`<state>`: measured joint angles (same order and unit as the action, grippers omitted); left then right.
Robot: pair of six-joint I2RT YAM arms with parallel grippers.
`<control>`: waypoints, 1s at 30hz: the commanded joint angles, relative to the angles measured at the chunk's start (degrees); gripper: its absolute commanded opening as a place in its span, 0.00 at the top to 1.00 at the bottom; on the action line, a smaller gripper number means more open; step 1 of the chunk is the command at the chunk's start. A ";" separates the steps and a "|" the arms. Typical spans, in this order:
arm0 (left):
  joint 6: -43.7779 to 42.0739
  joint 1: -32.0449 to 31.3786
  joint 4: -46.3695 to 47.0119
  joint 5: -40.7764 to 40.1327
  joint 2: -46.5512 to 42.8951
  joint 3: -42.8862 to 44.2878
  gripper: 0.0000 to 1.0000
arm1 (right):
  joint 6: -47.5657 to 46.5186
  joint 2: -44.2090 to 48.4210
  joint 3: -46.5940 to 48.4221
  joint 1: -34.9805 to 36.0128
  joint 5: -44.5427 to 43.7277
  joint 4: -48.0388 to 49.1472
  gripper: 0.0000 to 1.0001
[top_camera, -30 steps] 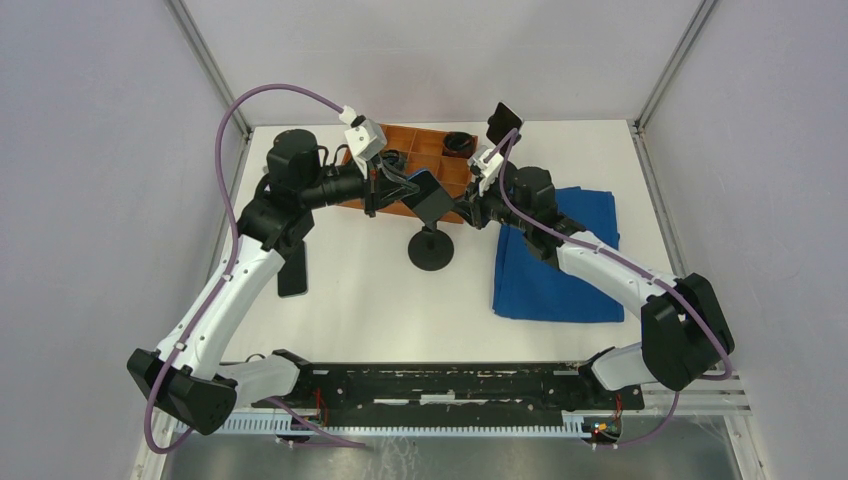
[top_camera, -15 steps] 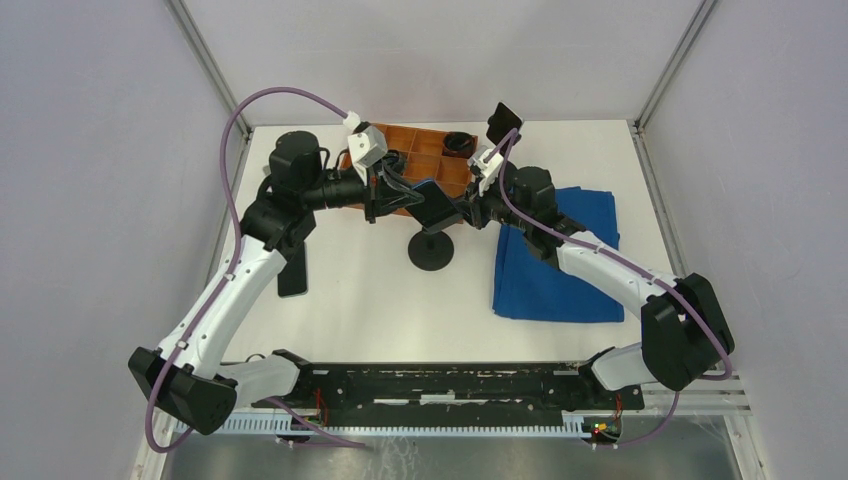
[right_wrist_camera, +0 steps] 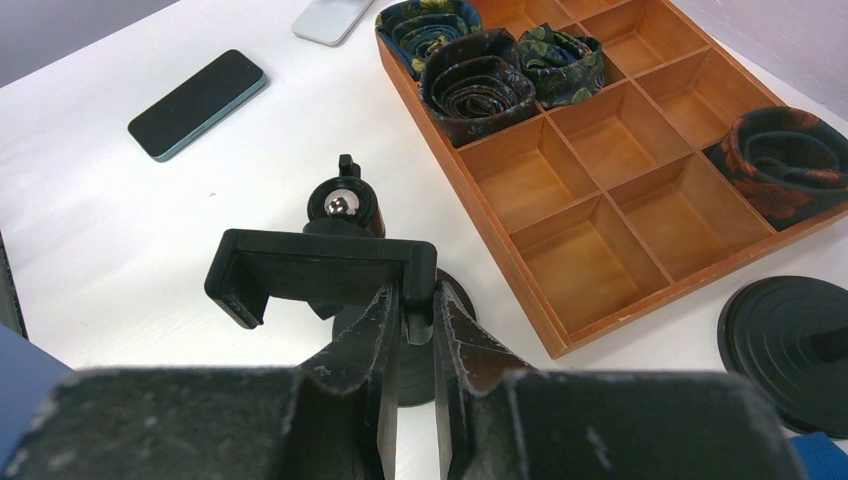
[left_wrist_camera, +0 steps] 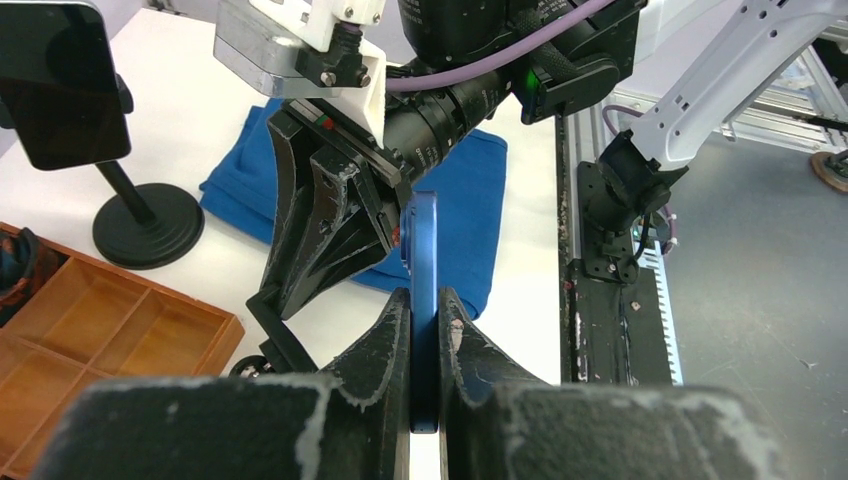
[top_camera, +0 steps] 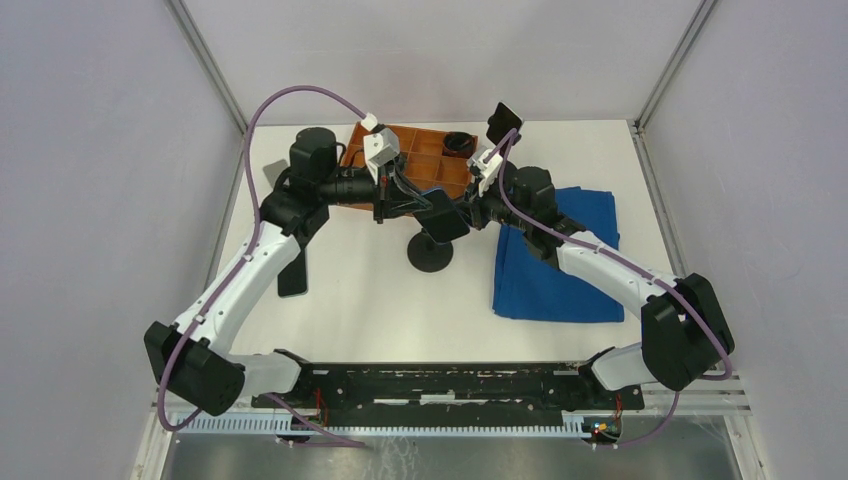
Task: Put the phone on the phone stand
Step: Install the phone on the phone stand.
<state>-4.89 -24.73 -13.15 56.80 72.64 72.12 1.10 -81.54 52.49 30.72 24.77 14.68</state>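
Note:
A blue phone (left_wrist_camera: 423, 250) shows edge-on in the left wrist view, with my left gripper (left_wrist_camera: 423, 312) shut on its lower end. From above, the phone (top_camera: 441, 216) hangs over the black phone stand (top_camera: 430, 252), well above its clamp. My right gripper (right_wrist_camera: 408, 305) is shut on the right end of the stand's black clamp (right_wrist_camera: 310, 268), above the steel ball joint (right_wrist_camera: 343, 205). My left (top_camera: 425, 207) gripper is well above the right one. The phone's corner (right_wrist_camera: 20, 375) shows at the lower left of the right wrist view.
An orange wooden tray (top_camera: 425, 160) with rolled ties (right_wrist_camera: 480, 85) lies behind the stand. A second stand with a dark phone (top_camera: 505, 122) is at the back. A blue cloth (top_camera: 560, 265) lies to the right. Another dark phone (top_camera: 292, 270) lies flat on the left.
My left arm has swung right and brought the blue phone over the stand, still above the clamp. My right gripper has kept its hold on the clamp without moving.

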 commanded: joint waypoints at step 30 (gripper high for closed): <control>-2.30 -4.01 2.04 -3.42 5.31 -0.56 0.98 | -0.66 2.03 4.26 2.79 2.47 -3.75 1.00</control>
<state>-4.99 -28.38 -13.41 53.82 78.30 70.94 -0.05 -81.23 53.78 32.67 25.02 11.46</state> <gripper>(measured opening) 0.149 0.188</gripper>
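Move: The clamp of the phone stand, its near end in the right fingers, lies about 3 cm ahead of the left hand, 4 cm to its right and 8 cm below. From that same hand the tie tray's middle is some 23 cm ahead, 4 cm left and 23 cm down; the second stand is 23 cm ahead, 17 cm right. From the right hand, the held phone is about 5 cm back, 3 cm left, 6 cm above. Bring the left gripper, its hold on the phone's edge unchanged, down some 4.5 cm and about 2 cm to the right, lowering the phone towards the stand's clamp and tilting the hand only slightly. Meanwhile keep the clamp's end pinched in the right fingers and ease it slowly back and left, about 1.5 cm in all, to meet the phone. ##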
